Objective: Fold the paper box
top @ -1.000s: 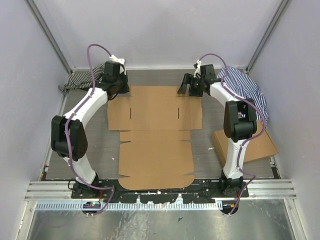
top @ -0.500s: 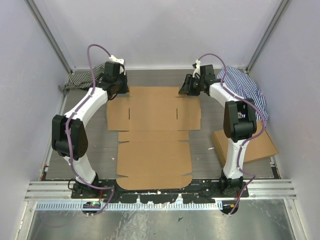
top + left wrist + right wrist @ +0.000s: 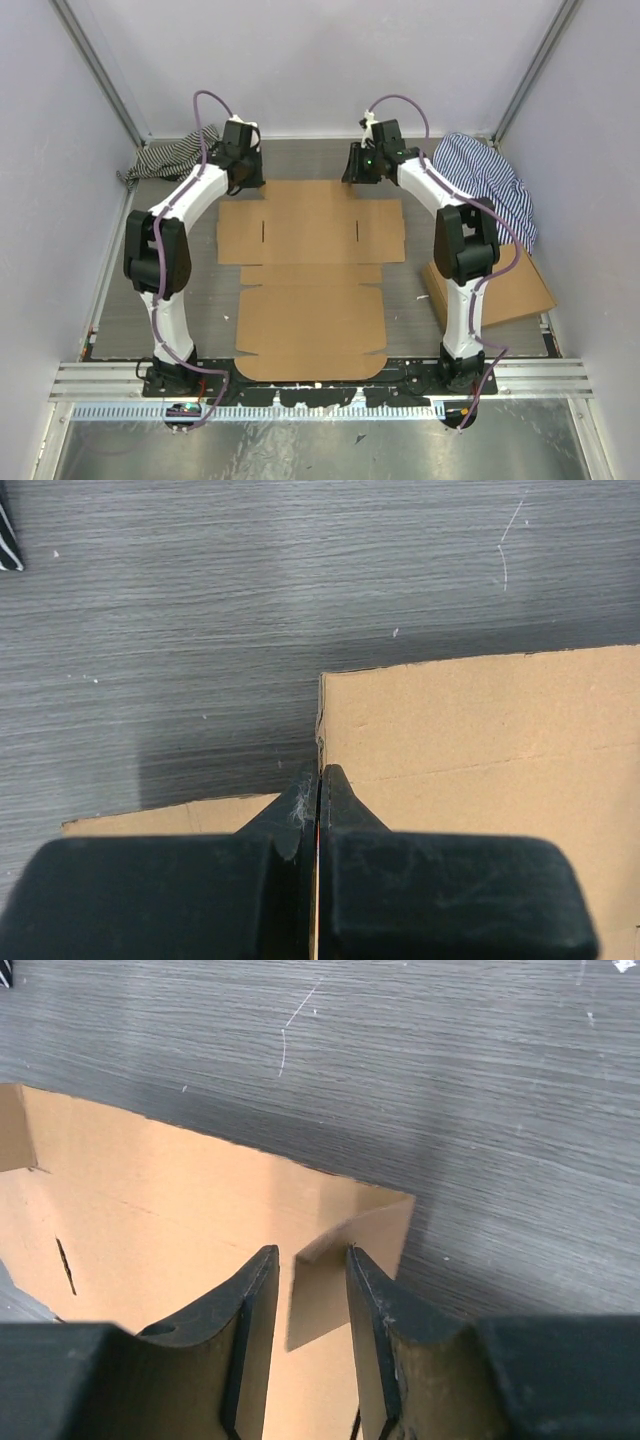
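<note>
The paper box (image 3: 310,270) lies unfolded in the middle of the table, a large brown die-cut sheet. My left gripper (image 3: 245,172) sits at its far left corner. In the left wrist view the left gripper (image 3: 320,772) is shut, with a thin cardboard edge of the box (image 3: 480,730) pinched between the fingers. My right gripper (image 3: 362,166) is at the far right corner. In the right wrist view the right gripper (image 3: 310,1255) straddles a raised corner flap (image 3: 375,1230) of the box (image 3: 150,1200). That flap leans against the right finger, with a gap to the left one.
A second flat brown cardboard box (image 3: 500,290) lies at the right, beside the right arm. One striped cloth (image 3: 490,180) is bunched at the far right, another striped cloth (image 3: 165,158) at the far left. Walls close in on three sides.
Both arms have swung inward along the box's far edge. The right gripper's jaws have narrowed around the corner flap. The left gripper has stayed shut.
</note>
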{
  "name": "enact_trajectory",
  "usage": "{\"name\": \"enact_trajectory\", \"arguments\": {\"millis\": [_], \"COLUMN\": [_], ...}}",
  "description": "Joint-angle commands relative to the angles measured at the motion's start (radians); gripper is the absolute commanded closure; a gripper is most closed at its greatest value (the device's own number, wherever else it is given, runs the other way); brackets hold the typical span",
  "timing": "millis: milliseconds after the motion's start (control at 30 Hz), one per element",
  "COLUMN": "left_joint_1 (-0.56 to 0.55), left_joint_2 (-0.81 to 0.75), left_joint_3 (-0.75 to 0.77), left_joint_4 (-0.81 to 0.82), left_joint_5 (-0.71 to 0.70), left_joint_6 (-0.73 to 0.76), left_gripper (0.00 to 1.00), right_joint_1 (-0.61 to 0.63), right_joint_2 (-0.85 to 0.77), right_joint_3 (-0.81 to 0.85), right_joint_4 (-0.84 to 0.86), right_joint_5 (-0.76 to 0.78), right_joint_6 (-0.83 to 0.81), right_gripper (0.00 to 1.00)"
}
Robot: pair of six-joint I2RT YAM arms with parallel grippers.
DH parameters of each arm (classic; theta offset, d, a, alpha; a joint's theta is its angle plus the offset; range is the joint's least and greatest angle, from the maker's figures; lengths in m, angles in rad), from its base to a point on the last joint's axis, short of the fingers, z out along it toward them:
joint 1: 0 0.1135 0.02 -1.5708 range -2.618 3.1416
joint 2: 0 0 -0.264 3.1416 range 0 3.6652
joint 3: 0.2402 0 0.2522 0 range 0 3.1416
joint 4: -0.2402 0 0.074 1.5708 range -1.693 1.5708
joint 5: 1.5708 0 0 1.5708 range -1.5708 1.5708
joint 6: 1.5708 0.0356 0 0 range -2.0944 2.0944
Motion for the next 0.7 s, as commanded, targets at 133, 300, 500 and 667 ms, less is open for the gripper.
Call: {"name": "enact_trajectory", "arguments": {"millis": [133,300,500,667], "left_joint_1": [-0.009,-0.009,-0.01,-0.012], "left_joint_2": [0.124,0.187,0.218,0.225], "left_joint_3": [0.126,0.177,0.206,0.218], "left_joint_4": [-0.065,-0.088,-0.082,-0.073], "left_joint_5": [0.017,0.026,0.058,0.093], "left_joint_6": [-0.024,-0.034,-0.057,-0.079], "left_gripper": [1.0,0.87,0.63,0.58], "right_joint_1": [0.023,0.023,0.023,0.023], "right_joint_2": [0.089,0.143,0.174,0.18], "right_joint_3": [0.091,0.113,0.128,0.129], "right_joint_4": [-0.027,-0.032,-0.036,-0.035], "right_joint_5": [0.045,0.064,0.058,0.044], "right_joint_6": [0.002,0.002,0.002,0.008], "right_gripper": [0.59,0.59,0.59,0.59]}}
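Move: The left fingers, shut, hold the far-left small flap of the paper box at their tips, with the tabletop it is lowered to about 7 cm below. The left wing lies roughly 10 cm back and 5 cm left of that hand. From the right hand, half open, the far-right flap leans about 3 cm below and 1 cm to the right; the right wing is some 10 cm back and 6 cm to the right. Down about 5 cm, with a little forward and rightward drift, the left hand lowers the small flap it pinches, tipping its fingers slightly steeper and opening them to nearly half on the way, so it lets go low over the blank. The right hand drops about 7 cm alongside, fingers staying half open around the free edge of the right flap. ##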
